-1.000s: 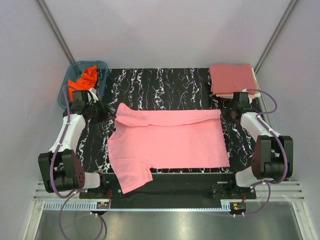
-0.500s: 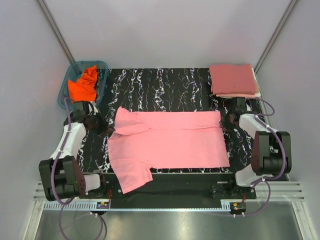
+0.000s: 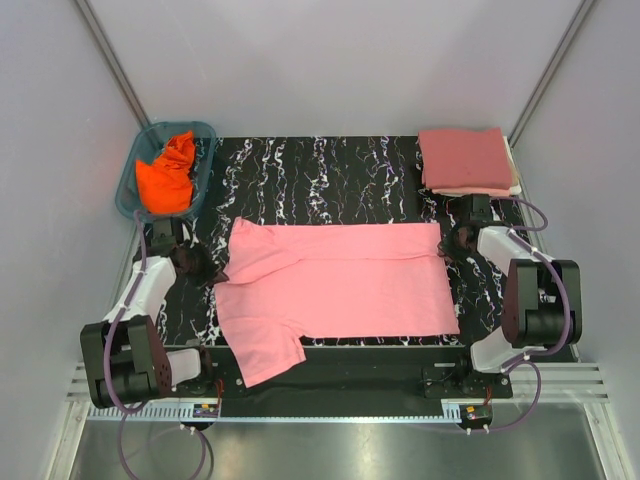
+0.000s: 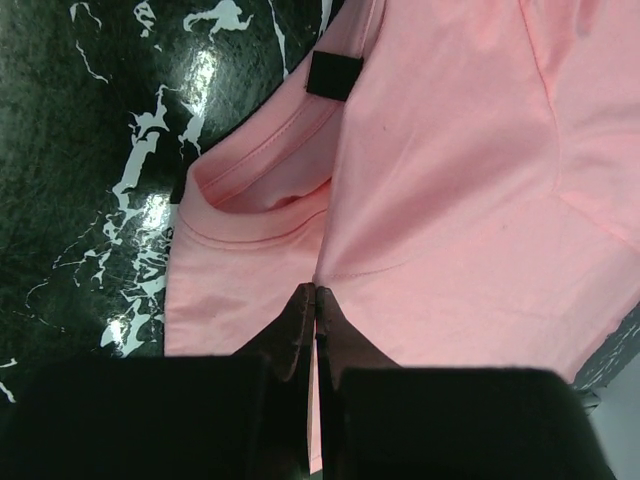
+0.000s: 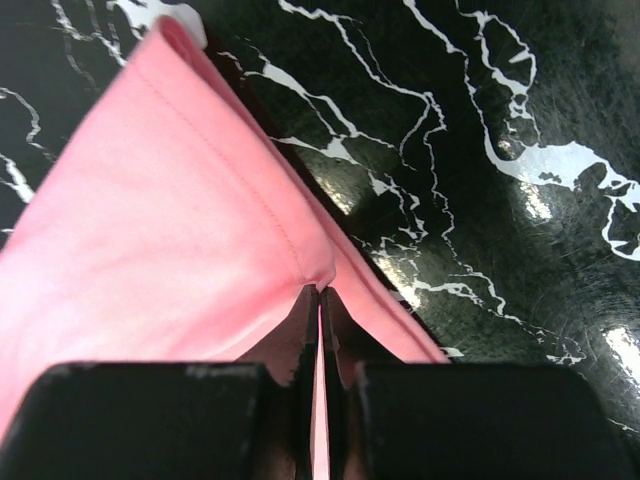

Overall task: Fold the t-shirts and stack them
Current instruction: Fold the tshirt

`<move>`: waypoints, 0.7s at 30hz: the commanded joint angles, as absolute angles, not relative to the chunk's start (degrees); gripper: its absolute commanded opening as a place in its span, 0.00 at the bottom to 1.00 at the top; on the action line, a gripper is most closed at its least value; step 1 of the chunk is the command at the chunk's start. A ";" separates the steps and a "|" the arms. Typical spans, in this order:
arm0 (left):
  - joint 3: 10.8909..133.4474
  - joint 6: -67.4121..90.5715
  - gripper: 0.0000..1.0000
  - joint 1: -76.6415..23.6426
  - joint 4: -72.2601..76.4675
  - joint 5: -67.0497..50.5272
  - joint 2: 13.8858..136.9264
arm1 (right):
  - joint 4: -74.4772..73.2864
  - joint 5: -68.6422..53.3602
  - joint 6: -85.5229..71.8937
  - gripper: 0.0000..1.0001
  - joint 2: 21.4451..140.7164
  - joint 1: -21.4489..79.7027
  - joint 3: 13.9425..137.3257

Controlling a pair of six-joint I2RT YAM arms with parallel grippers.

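Note:
The light pink t-shirt (image 3: pixel 340 285) lies spread on the black marbled table (image 3: pixel 330 170), with its far edge folded over toward the near side. My left gripper (image 3: pixel 207 268) is at the collar end, shut on a fold of the pink cloth (image 4: pixel 450 200); its jaws (image 4: pixel 316 292) meet on the fabric. At the shirt's far right corner my right gripper (image 3: pixel 449 243) pinches the hem (image 5: pixel 150 250), with its tips (image 5: pixel 320 290) together on it. A rose-red shirt (image 3: pixel 466 158) lies folded at the back right on a cream one (image 3: pixel 485 191). An orange shirt (image 3: pixel 166 178) sits crumpled in the basket.
The teal plastic basket (image 3: pixel 205 130) stands at the back left corner, just behind my left arm. The folded stack fills the back right corner, close behind my right gripper. Bare marbled table shows between basket and stack.
Both grippers have come toward the near side, carrying the shirt's far edge with them; the left one moved farthest, away from the basket. The folded-over strip now lies lower and flatter.

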State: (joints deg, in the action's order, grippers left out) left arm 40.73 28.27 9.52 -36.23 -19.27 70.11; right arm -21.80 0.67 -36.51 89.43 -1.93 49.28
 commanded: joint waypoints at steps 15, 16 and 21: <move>45.24 29.54 0.59 5.54 -36.65 -17.50 64.15 | -29.00 -4.37 -36.74 0.36 82.72 -2.20 55.90; 49.35 27.36 0.59 5.54 -36.22 -15.84 65.47 | -28.74 -5.96 -37.70 0.45 82.10 -2.11 55.99; 64.57 23.03 0.55 5.71 -35.16 -14.58 83.82 | -22.95 -8.27 -41.39 0.51 80.33 8.24 55.81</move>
State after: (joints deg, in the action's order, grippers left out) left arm 57.54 27.16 5.52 -38.70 -16.12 75.70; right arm -26.52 -4.67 -38.74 81.76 1.45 53.67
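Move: My left fingers already pinch the left corner of the T-shirt's folded-over flap, right at the hand and about 1 cm below it. The fold's left end lies some 14 cm ahead and 5 cm to the right; the loose sleeve is about 18 cm back and 12 cm right. My right fingers hold the flap's right corner, also at the hand; the fold's right end is roughly 8 cm ahead, and the folded stack about 25 cm ahead and 6 cm right. I let go of both flap corners. My left hand eases about 2 cm right, in over the shirt, opening its fingers as it goes, then lifts away up and forward, about 6 cm each way. My right hand opens almost on the spot, then rises about 6 cm and swings some 4 cm left over the shirt. ##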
